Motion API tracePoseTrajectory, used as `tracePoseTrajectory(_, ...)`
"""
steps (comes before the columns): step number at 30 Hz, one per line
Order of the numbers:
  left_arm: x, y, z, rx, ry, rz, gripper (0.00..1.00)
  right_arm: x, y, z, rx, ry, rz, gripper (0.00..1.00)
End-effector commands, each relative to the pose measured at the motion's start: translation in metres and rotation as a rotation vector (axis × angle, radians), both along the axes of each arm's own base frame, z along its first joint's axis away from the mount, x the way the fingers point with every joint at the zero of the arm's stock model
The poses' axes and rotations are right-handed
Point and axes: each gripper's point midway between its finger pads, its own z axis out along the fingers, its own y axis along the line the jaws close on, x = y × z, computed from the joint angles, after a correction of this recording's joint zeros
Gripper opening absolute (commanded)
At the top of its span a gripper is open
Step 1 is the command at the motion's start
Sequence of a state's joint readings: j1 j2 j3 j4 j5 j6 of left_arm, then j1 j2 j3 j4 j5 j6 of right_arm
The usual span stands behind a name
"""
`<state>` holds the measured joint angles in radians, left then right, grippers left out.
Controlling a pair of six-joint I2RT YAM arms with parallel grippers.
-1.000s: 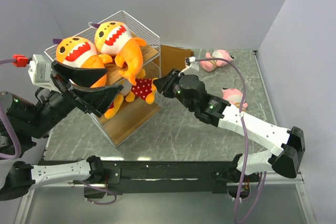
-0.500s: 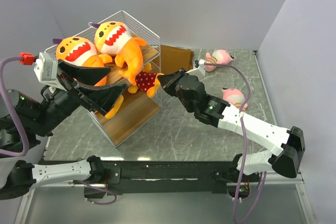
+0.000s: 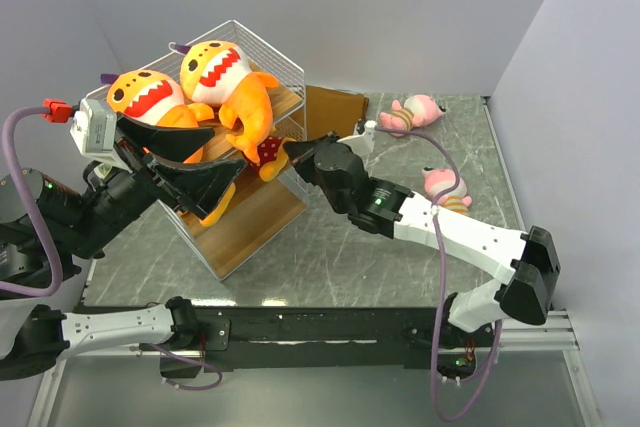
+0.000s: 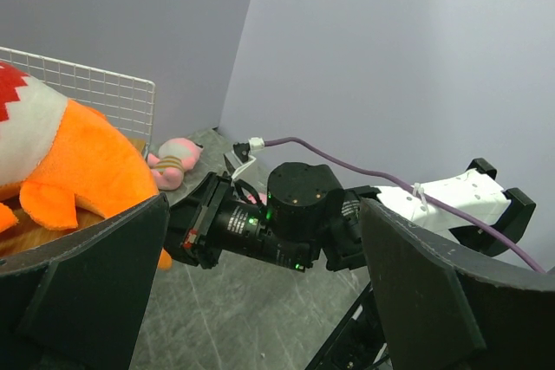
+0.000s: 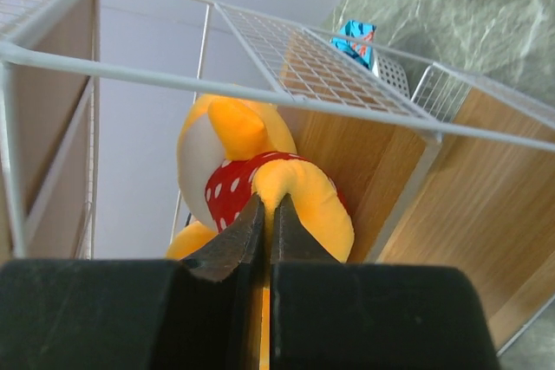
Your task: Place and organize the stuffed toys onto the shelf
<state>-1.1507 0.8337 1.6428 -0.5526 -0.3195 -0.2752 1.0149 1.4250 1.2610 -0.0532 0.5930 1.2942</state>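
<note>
The shelf [image 3: 258,219] is a white wire rack with wooden boards, standing tilted at the left. Two big orange sharks [image 3: 150,102] [image 3: 226,72] lie on its top. My right gripper [image 3: 288,151] is shut on a limb of a small orange toy in red dotted clothes [image 3: 268,151], holding it inside the rack's right side; the right wrist view shows the toy [image 5: 227,155] against a wooden board [image 5: 395,175]. A second orange toy [image 3: 214,211] lies on a lower board, partly hidden. My left gripper [image 3: 224,151] is open and empty beside the rack. Two pink toys [image 3: 414,110] [image 3: 445,187] lie on the table.
A brown folded bag [image 3: 335,112] lies behind the rack. The left wrist view shows a shark's side [image 4: 65,162], a pink toy [image 4: 173,162] and my right arm [image 4: 290,214] between its fingers. Walls stand close at the back and right.
My right gripper has moved only slightly and closed on the red dotted toy at the rack's side. My left arm has shifted slightly.
</note>
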Motion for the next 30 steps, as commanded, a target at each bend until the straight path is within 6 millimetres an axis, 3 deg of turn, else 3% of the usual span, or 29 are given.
tracePoseTrajectory(1, -0.003, 0.003, 0.012, -0.033, -0.025, -0.007, 0.96, 0.005, 0.009, 0.025, 0.107, -0.011, -0.039, 0.0)
tracePoseTrajectory(5, -0.001, 0.005, 0.008, -0.021, -0.025, 0.009, 0.96, 0.002, 0.016, 0.017, 0.074, -0.019, 0.006, 0.28)
tracePoseTrajectory(8, 0.003, 0.005, 0.007, -0.009, -0.021, 0.026, 0.97, -0.006, 0.016, 0.027, 0.073, -0.086, 0.055, 0.4)
tracePoseTrajectory(12, 0.006, 0.003, 0.01, -0.01, -0.03, 0.038, 0.96, -0.019, -0.006, 0.045, 0.025, -0.153, 0.074, 0.45)
tracePoseTrajectory(14, 0.007, 0.002, 0.011, -0.005, -0.04, 0.042, 0.97, -0.023, -0.017, 0.036, 0.004, -0.146, 0.07, 0.48)
tracePoseTrajectory(15, 0.01, -0.001, 0.012, -0.002, -0.041, 0.052, 0.96, -0.028, -0.026, 0.044, 0.003, -0.168, 0.074, 0.5)
tracePoseTrajectory(19, 0.019, -0.01, 0.017, 0.017, -0.03, 0.076, 0.96, -0.041, -0.041, 0.034, -0.121, -0.224, 0.143, 0.54)
tracePoseTrajectory(20, 0.02, -0.015, 0.017, 0.026, -0.034, 0.072, 0.96, -0.042, -0.047, 0.019, -0.183, -0.211, 0.143, 0.56)
tracePoseTrajectory(21, 0.024, -0.025, 0.013, 0.05, -0.034, 0.067, 0.96, -0.043, -0.056, 0.022, -0.189, -0.217, 0.13, 0.57)
tracePoseTrajectory(23, 0.027, -0.035, 0.013, 0.077, -0.052, 0.059, 0.96, -0.044, -0.068, -0.003, -0.265, -0.176, 0.139, 0.59)
tracePoseTrajectory(25, 0.031, -0.052, 0.012, 0.102, -0.047, 0.044, 0.96, -0.039, -0.091, -0.009, -0.289, -0.147, 0.099, 0.59)
tracePoseTrajectory(26, 0.03, -0.059, 0.012, 0.112, -0.05, 0.02, 0.96, -0.036, -0.107, -0.024, -0.339, -0.107, 0.044, 0.59)
tracePoseTrajectory(28, 0.034, -0.073, 0.01, 0.123, -0.031, 0.011, 0.96, -0.028, -0.14, -0.033, -0.34, -0.054, -0.075, 0.58)
tracePoseTrajectory(29, 0.034, -0.077, 0.009, 0.13, -0.027, 0.0, 0.97, -0.028, -0.161, -0.053, -0.388, 0.009, -0.132, 0.57)
tracePoseTrajectory(30, 0.036, -0.086, 0.006, 0.145, -0.021, -0.01, 0.96, -0.026, -0.181, -0.055, -0.365, 0.033, -0.213, 0.58)
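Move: The right hand still pinches a foot of the yellow toy in the red dotted dress, its middle about 4 cm ahead and 6 cm left, on the middle shelf. The earlier yellow toy lies some 15 cm left and 7 cm back, the nearer orange shark about 6 cm ahead, 8 cm left and 12 cm higher, the brown bag roughly 10 cm ahead and 10 cm right, lower. From the left hand, the held toy is around 8 cm ahead, 1 cm left and 18 cm below. Right fingers open off the toy's foot, then withdraw some 11 cm right; the open left hand shifts right 7 cm. ##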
